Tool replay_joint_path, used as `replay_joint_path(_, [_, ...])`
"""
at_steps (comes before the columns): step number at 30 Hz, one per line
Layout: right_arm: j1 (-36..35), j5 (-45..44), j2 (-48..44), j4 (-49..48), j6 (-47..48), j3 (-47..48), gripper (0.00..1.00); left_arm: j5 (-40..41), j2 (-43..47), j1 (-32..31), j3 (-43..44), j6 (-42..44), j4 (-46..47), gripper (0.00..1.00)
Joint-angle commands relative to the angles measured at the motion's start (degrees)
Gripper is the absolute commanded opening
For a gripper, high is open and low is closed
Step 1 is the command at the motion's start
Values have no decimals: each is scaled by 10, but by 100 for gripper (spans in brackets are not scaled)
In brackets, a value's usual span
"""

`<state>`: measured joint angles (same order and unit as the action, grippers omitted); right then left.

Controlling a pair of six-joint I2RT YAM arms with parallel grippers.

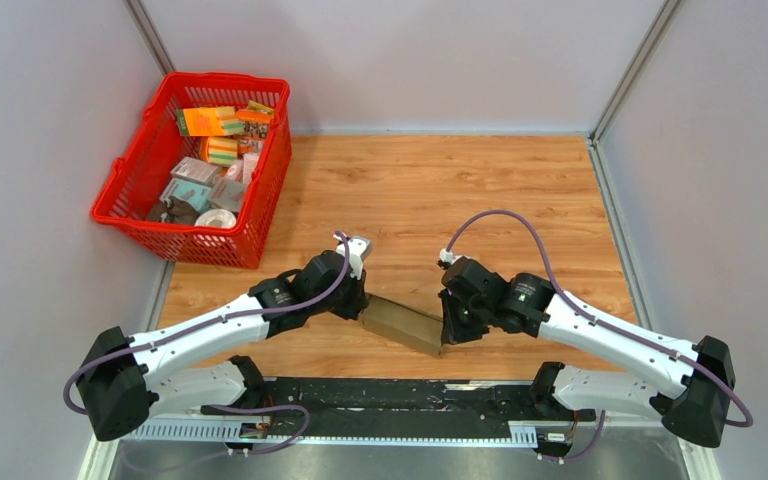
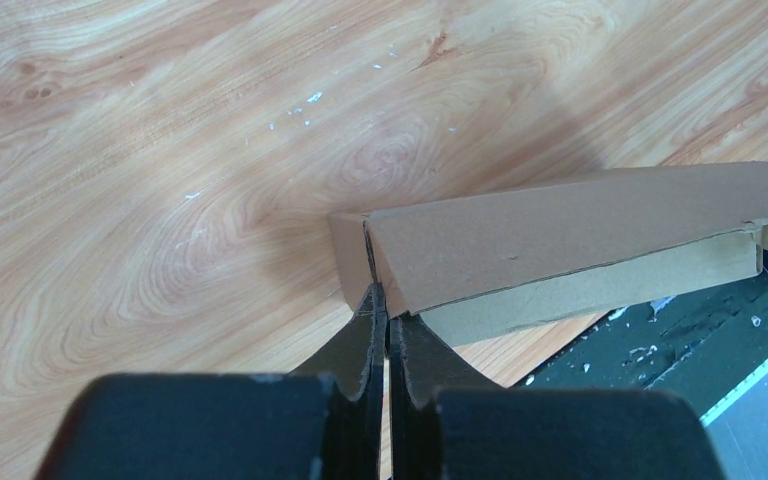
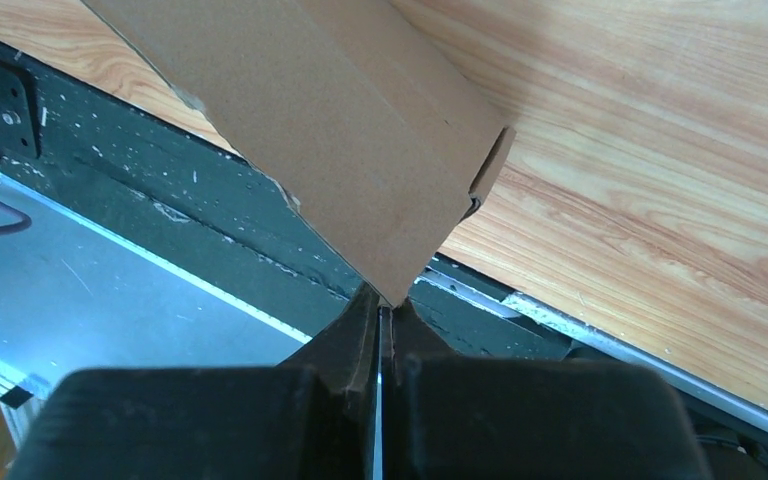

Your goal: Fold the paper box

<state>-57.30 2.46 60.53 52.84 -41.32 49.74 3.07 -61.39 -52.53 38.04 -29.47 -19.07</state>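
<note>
The paper box (image 1: 405,325) is a small oblong carton of plain brown cardboard, lying slantwise between my two arms near the table's front edge. My left gripper (image 1: 363,308) is at its left end. In the left wrist view the box (image 2: 560,240) stretches off to the right, and the left gripper (image 2: 380,300) is shut, its tips pinching the seam beside the end flap. My right gripper (image 1: 447,338) is at the other end. In the right wrist view it (image 3: 388,300) is shut on the lowest corner of the box (image 3: 330,130).
A red plastic mesh basket (image 1: 260,200) with several colourful packets stands at the back left, partly off the wooden tabletop (image 1: 440,190). The black mounting rail (image 1: 390,395) runs just below the box. Grey walls enclose the table on three sides.
</note>
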Motion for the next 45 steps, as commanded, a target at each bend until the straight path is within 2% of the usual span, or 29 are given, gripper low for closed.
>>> replay_joint_path(1, [0, 6, -9, 28, 35, 3, 0, -8, -6, -5, -13, -8, -4, 1])
replay_joint_path(8, [1, 15, -8, 20, 41, -11, 0, -7, -3, -5, -14, -9, -4, 1])
replay_joint_path(18, [-1, 44, 12, -80, -3, -27, 0, -10, 1, -5, -14, -16, -6, 1])
replay_joint_path(26, [0, 1, 20, -55, 11, -60, 0, -8, 3, -5, -19, -17, -3, 1])
replay_joint_path(29, [0, 11, 12, -63, 20, -65, 0, -4, 4, -5, -24, -18, 2, 1])
replay_joint_path(31, [0, 18, -2, -70, 23, -52, 5, 0, 4, -5, -26, -19, 3, 1])
replay_joint_path(32, [0, 17, -8, -71, 24, -47, 10, 1, 5, -5, -27, -20, 3, 1])
replay_joint_path(33, [0, 18, -22, -75, 25, -35, 20, 3, 7, -5, -27, -22, 3, 1])
replay_joint_path(36, [0, 18, -47, -78, 26, -25, 33, 5, 13, -5, -31, -25, 3, 1])
replay_joint_path(39, [2, 18, -81, -76, 18, -20, 39, 10, 26, -5, -36, -35, 4, 5])
replay_joint_path(40, [5, 18, -88, -75, 15, -21, 41, 11, 30, -5, -38, -42, 4, 14])
replay_joint_path(42, [10, 15, -112, -71, 4, -25, 48, 11, 52, -5, -43, -49, 4, 23])
replay_joint_path(43, [21, 13, -119, -68, -2, -28, 50, 14, 60, -5, -46, -58, 3, 38])
replay_joint_path(45, [37, 11, -139, -62, -24, -37, 63, 13, 90, -5, -47, -66, -5, 50])
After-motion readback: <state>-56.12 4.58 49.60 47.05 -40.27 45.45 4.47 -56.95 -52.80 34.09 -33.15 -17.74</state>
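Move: The right hand's shut fingertips are already at the lid's near right corner, with the box's middle about 6 cm forward, 7 cm left and 3 cm below, and the small end flap some 5 cm straight ahead and 2 cm below. The left hand's nearly shut fingers still hold the near left corner; from there the box's middle lies about 8 cm right, 2 cm back and 3 cm below. While the left hand stays almost still, keeping its shut fingers on the near left corner, the right hand works down about 3 cm at the lid's near right corner with shut fingertips, drifting 1 cm back and wavering a little sideways, quickest near the bottom. It then turns back up fast by about 5.5 cm, opening about halfway and swinging its fingertips left some 10 degrees as it clears the corner, and at the very end the left fingers open too and let go of their corner, easing about 1 cm left and slightly back. ##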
